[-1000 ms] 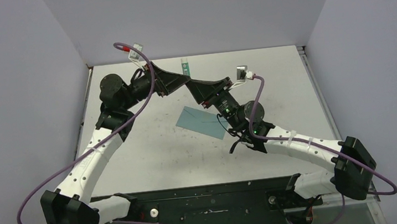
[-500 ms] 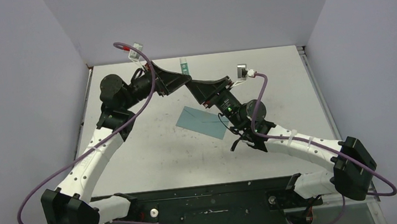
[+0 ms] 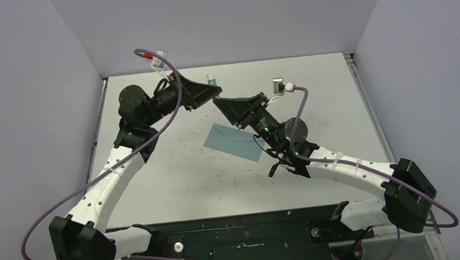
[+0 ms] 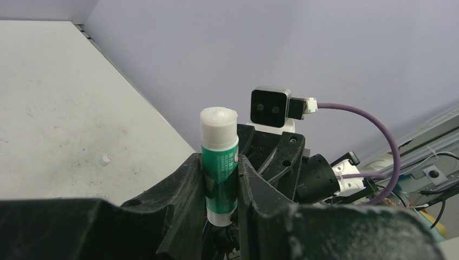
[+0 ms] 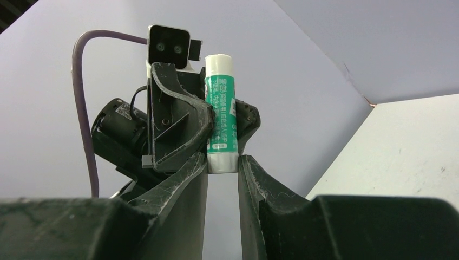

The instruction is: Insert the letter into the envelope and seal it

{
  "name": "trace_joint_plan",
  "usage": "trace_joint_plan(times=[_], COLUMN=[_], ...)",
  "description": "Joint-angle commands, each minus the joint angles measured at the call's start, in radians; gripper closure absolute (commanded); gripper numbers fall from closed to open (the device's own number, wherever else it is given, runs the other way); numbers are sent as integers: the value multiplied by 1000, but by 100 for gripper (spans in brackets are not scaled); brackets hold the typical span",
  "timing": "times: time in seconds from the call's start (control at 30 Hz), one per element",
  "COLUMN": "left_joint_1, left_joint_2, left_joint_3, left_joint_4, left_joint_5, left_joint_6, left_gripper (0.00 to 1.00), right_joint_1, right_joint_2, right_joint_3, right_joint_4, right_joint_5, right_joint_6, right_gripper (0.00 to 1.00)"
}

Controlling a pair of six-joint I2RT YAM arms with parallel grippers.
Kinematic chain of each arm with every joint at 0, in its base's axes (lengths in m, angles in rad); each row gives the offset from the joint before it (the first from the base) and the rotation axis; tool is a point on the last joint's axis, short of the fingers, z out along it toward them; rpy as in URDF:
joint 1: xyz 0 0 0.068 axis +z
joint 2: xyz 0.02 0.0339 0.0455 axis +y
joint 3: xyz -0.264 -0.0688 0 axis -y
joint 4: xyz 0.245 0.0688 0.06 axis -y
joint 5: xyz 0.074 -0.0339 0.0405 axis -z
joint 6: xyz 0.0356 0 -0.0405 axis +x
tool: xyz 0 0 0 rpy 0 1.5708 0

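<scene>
The teal envelope lies flat at mid-table, below and right of both grippers. The letter is out of view. A green-and-white glue stick stands between the fingers of my left gripper, which is shut on its green body; its white top sticks out past the tips. In the right wrist view the glue stick rises from my right gripper, whose tips are shut on its white lower end. From above, my left gripper and right gripper meet tip to tip above the table's far half.
A small white bit lies on the grey table towards its right side. Lilac walls close the table on three sides. Both arms reach in over the middle, and purple cables loop off each wrist.
My left gripper has shut on the glue stick that the right gripper was holding up. Both wrists have shifted slightly, the left one to the right.
</scene>
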Motion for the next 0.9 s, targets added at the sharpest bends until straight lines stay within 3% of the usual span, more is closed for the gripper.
trace_joint_plan(times=[0.0,0.03,0.07,0.13,0.2,0.4,0.53,0.63,0.73,0.87], left_joint_1=[0,0,1,4,9,17,17,14,14,4], left_joint_2=[-22,-24,-26,-29,-31,-33,-46,-58,-69,-87], left_joint_3=[-2,2,8,24,54,162,169,151,128,89], left_joint_4=[25,3,-17,-78,-182,-519,-567,-559,-527,-469], left_joint_5=[11,13,15,13,-14,-167,-183,-130,-22,85], left_joint_6=[59,80,122,208,330,619,677,706,738,770], left_gripper=[100,100,100,100,100,100,100,100,100,100], right_joint_1=[-9,-10,-12,-13,-17,-51,-118,-266,-429,-553], right_joint_2=[-62,-72,-85,-120,-163,-256,-225,-126,-38,54], right_joint_3=[1,4,6,16,30,133,233,315,319,289], right_joint_4=[41,15,-20,-121,-264,-831,-1218,-1461,-1527,-1497], right_joint_5=[6,9,9,9,37,183,399,377,235,161], right_joint_6=[-4,-16,-34,-86,-134,-204,-215,-200,-245,-335], right_gripper=[80,58,46,29,19,13,12,11,10,9])
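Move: The glue stick stands upright between my hands: my left fingers grip it around the middle, its centre roughly level with them or 1 cm above, while my right fingers hold the lower end, its centre some 3 cm above and about 1 cm ahead and to the left. The envelope lies flat on the table, about 42 cm below my left hand, 6 cm ahead and 4 cm right; from my right hand it's about 40 cm below, 8 cm ahead and 5 cm right. I open my right fingers wide to let go of the glue stick's lower end, ease out to the right, then swing that hand faster right, down and forward, about 30 cm in all, turning its fingers down towards the table. My left hand keeps its grip and lowers the stick about 6 cm towards the envelope, drifting slightly left and tipping its fingers down some 30 degrees. ##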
